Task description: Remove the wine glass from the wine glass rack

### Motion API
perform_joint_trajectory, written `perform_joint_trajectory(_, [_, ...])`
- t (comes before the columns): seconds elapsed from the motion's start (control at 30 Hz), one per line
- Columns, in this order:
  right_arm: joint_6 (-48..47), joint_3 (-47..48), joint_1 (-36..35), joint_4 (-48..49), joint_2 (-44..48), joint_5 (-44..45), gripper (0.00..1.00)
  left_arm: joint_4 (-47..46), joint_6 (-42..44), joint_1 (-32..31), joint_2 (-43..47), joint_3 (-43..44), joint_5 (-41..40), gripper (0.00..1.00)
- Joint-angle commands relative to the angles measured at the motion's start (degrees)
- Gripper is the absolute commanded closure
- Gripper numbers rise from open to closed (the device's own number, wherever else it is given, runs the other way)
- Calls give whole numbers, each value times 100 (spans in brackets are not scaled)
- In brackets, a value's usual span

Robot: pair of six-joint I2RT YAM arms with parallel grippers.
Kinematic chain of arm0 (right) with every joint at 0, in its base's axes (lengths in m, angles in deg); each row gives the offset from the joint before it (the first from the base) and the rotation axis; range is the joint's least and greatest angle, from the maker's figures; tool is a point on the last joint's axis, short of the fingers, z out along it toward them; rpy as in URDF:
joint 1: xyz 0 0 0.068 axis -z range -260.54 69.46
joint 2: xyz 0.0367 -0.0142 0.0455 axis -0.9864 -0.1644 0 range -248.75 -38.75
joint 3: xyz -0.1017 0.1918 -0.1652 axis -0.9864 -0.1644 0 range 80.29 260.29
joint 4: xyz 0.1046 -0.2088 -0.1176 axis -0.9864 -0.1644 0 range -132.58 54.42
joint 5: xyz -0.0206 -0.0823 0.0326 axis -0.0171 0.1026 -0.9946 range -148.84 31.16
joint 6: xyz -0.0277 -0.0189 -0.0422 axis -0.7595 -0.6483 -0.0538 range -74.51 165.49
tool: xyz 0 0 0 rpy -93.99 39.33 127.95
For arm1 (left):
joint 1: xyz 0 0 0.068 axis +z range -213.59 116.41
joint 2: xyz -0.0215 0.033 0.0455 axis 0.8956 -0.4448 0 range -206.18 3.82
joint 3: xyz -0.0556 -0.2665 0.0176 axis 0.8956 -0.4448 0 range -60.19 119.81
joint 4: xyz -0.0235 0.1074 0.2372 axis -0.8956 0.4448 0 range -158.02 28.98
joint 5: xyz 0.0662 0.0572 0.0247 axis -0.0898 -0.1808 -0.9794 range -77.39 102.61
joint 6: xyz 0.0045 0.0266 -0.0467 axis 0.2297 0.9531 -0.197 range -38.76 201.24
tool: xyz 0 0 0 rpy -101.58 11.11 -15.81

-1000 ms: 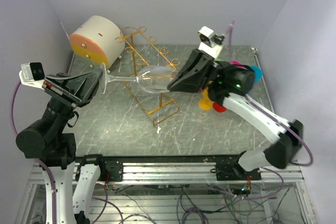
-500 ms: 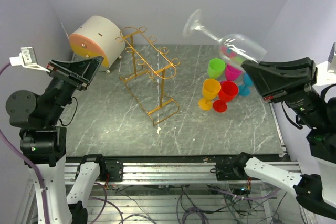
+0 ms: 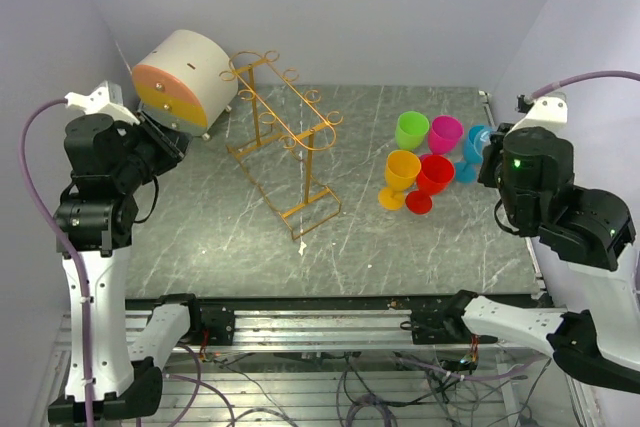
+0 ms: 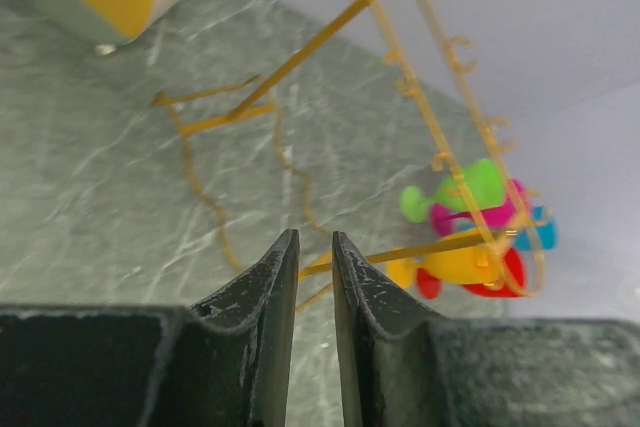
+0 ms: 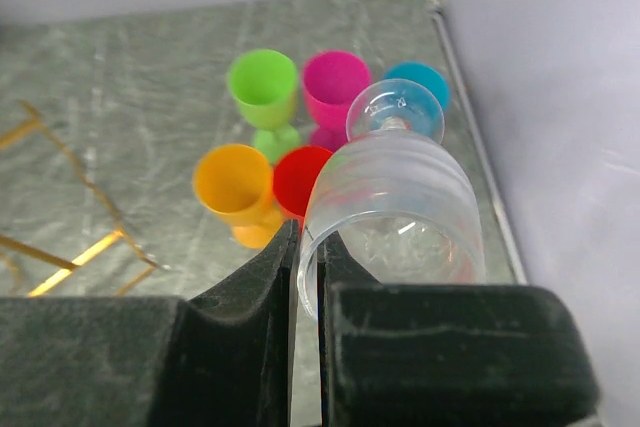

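The clear wine glass (image 5: pixel 400 197) shows in the right wrist view, held nearly upright in the air with its foot pointing down towards the coloured cups. My right gripper (image 5: pixel 308 232) is shut on the wall of its rim. In the top view the glass is hidden by the raised right arm (image 3: pixel 545 187). The gold wire wine glass rack (image 3: pixel 285 137) stands on the table's left half with nothing hanging from it. My left gripper (image 4: pixel 315 237) is held up at the left, well off the rack (image 4: pixel 300 47), its jaws a narrow gap apart and holding nothing.
Coloured plastic cups are grouped at the right: green (image 3: pixel 411 130), pink (image 3: pixel 445 133), blue (image 3: pixel 472 147), orange (image 3: pixel 402 172) and red (image 3: pixel 435 174). A round white-and-orange drawer box (image 3: pixel 185 77) sits at the back left beside the rack. Walls close in on both sides.
The right arm has carried the wine glass off the rack, up and to the right, then drawn back over the cups. The left arm has let go of the foot and turned its gripper downward.
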Motion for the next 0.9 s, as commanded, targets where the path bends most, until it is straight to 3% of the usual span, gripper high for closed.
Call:
perform_joint_trajectory(0.0, [543, 30, -49, -961, -52, 854, 100, 503, 818, 24, 122, -282, -732, 70])
perform_joint_trajectory(0.4, [-62, 403, 140, -712, -1148, 636, 100, 443, 1225, 24, 724, -1505, -995, 71])
perform_joint_trajectory(0.53, [-583, 849, 757, -160, -1551, -59, 100, 403, 1308, 20, 1027, -1767, -1095, 71])
perform_joint_trajectory(0.7, [-574, 1887, 1819, -230, -2243, -815, 100, 278, 1344, 21, 1452, -2148, -1222, 71])
perform_joint_trajectory(0.87, [-434, 1712, 2810, -140, -2307, -1383, 100, 205, 1295, 26, 1660, -2318, -1170, 71])
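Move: The clear wine glass is already pinched by its rim in the right hand. The blue glass stands about 24 cm ahead of that hand, 14 cm to its right and 34 cm below; level with the blue one, magenta stands 26 cm ahead and 5 cm right. Nearer, red is 14 cm ahead and 1 cm right, yellow 16 cm ahead and 6 cm left. From the empty left hand, blue lies some 19 cm ahead, 59 cm right, 31 cm lower. The clear wine glass, still pinched at the rim, is carried high towards the blue glass: the right hand eases slightly down and right, then sweeps forward to end about 10 cm farther out, tipping down and turning a little clockwise. Meanwhile the empty left hand sinks some 12 cm, draws back and shifts slightly left, its fingers staying slightly parted. ##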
